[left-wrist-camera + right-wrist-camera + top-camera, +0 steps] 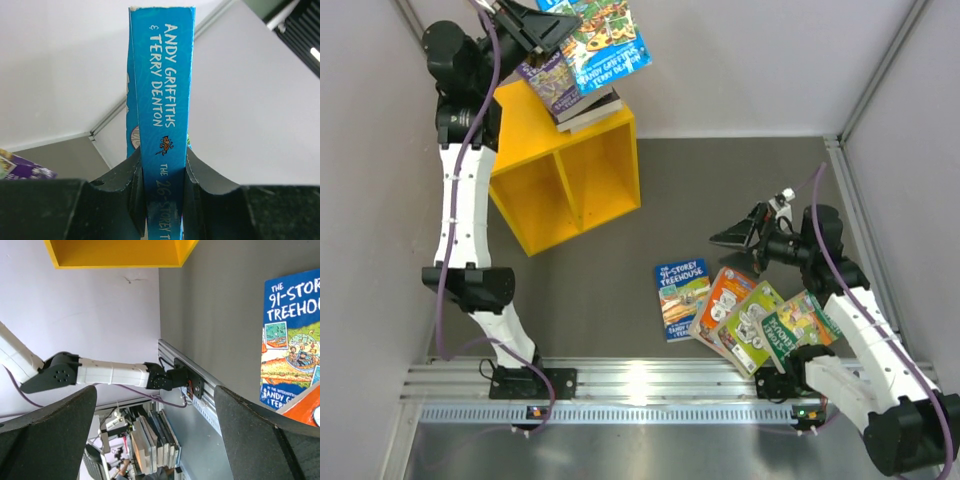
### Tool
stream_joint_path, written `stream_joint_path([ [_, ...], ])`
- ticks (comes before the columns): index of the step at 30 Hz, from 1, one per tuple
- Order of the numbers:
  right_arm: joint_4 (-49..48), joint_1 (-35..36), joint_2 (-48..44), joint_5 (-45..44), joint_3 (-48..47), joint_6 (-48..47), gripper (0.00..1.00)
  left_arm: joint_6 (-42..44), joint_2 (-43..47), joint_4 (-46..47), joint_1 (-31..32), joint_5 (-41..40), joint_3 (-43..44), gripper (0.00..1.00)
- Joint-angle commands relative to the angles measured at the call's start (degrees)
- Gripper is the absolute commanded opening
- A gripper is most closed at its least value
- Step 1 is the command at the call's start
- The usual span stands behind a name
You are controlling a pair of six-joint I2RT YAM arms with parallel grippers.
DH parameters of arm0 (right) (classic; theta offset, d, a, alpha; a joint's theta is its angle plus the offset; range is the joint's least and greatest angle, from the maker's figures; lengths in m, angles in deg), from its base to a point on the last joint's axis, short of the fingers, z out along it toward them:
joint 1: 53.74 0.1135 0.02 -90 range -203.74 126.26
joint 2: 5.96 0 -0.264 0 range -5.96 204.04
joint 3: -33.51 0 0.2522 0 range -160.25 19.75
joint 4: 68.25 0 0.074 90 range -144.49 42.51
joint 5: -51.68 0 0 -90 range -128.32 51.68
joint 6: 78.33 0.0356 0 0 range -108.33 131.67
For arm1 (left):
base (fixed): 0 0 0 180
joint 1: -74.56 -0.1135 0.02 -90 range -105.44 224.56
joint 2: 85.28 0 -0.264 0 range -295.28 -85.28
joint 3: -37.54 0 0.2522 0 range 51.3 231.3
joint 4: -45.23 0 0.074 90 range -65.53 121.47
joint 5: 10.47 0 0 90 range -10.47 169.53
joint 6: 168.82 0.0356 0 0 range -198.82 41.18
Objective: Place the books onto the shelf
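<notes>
The yellow shelf (570, 180) stands at the back left, and its lower edge shows in the right wrist view (120, 252). A purple book (553, 85) lies on its top over a dark one (592, 110). Above them my left gripper (535, 25) is shut on a blue book (608, 40), clamping its spine (165, 100) between the jaws (162, 175). A blue book (681, 298), an orange one (724, 298), a lime one (750, 325) and a green one (802, 325) lie on the table. My right gripper (745, 235) hovers open and empty behind them (155, 440).
Grey walls close in the table on the left, back and right. The aluminium rail (650, 385) with both arm bases runs along the near edge. In the right wrist view the blue book (292, 340) and an orange corner (305, 412) lie at the right.
</notes>
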Motion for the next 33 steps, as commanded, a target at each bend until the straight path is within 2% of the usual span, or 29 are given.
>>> stream_joint_path([
  [1, 2.3, -0.7, -0.7, 0.8, -1.7, -2.7, 1.00, -8.0, -1.9, 9.8, -3.4, -2.9, 2.4, 0.00],
  [6, 3.4, -0.7, 0.0, 0.8, -2.0, -4.3, 1.00, -8.4, -4.4, 7.4, -7.1, -4.3, 1.6, 0.00],
  [8, 3.6, -0.7, 0.3, 0.8, -2.1, -4.9, 1.00, -7.9, -5.5, 3.6, -8.3, -3.7, 1.3, 0.00],
  [13, 3.9, -0.5, 1.4, 0.7, -2.8, -5.8, 1.00, -5.7, -7.2, 1.1, -10.2, -1.6, -0.6, 0.00],
  [18, 3.9, -0.5, 2.3, 0.4, -3.0, -6.1, 1.00, -4.5, -9.6, -3.4, -10.4, 1.6, -0.6, 0.00],
  [28, 4.0, -0.5, 3.2, 0.0, -2.6, -6.4, 1.00, 5.3, -9.9, -17.8, -10.5, 0.6, -0.4, 0.00],
  [31, 4.0, -0.5, 3.2, -0.1, -2.5, -6.4, 1.00, 7.1, -10.0, -19.6, -10.5, 0.2, -0.3, 0.00],
  [33, 4.0, -0.5, 3.4, -0.1, -2.3, -6.4, 1.00, 7.3, -10.2, -19.6, -10.5, 0.6, -0.2, 0.06],
])
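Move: The blue 26-storey book is already in the left gripper, high over the shelf. The stack's top, the purple book, lies about 12 cm ahead of the left hand, 7 cm to its left and 19 cm below. The dark book under it sits some 11 cm ahead, 5 cm left and 23 cm down; the yellow shelf's top centres roughly 11 cm ahead, 15 cm left and 29 cm below. From the right hand the purple book is about 33 cm ahead, 29 cm left and 15 cm higher. Bring the left gripper forward and left by about 10 cm each way to get the held blue book over the purple one, then sink it almost straight down, some 14 cm in all, tipping the fingers down about 30 degrees so the book's far edge comes down onto the stack. Keep the grip. Let the open, empty right gripper sink slightly. ##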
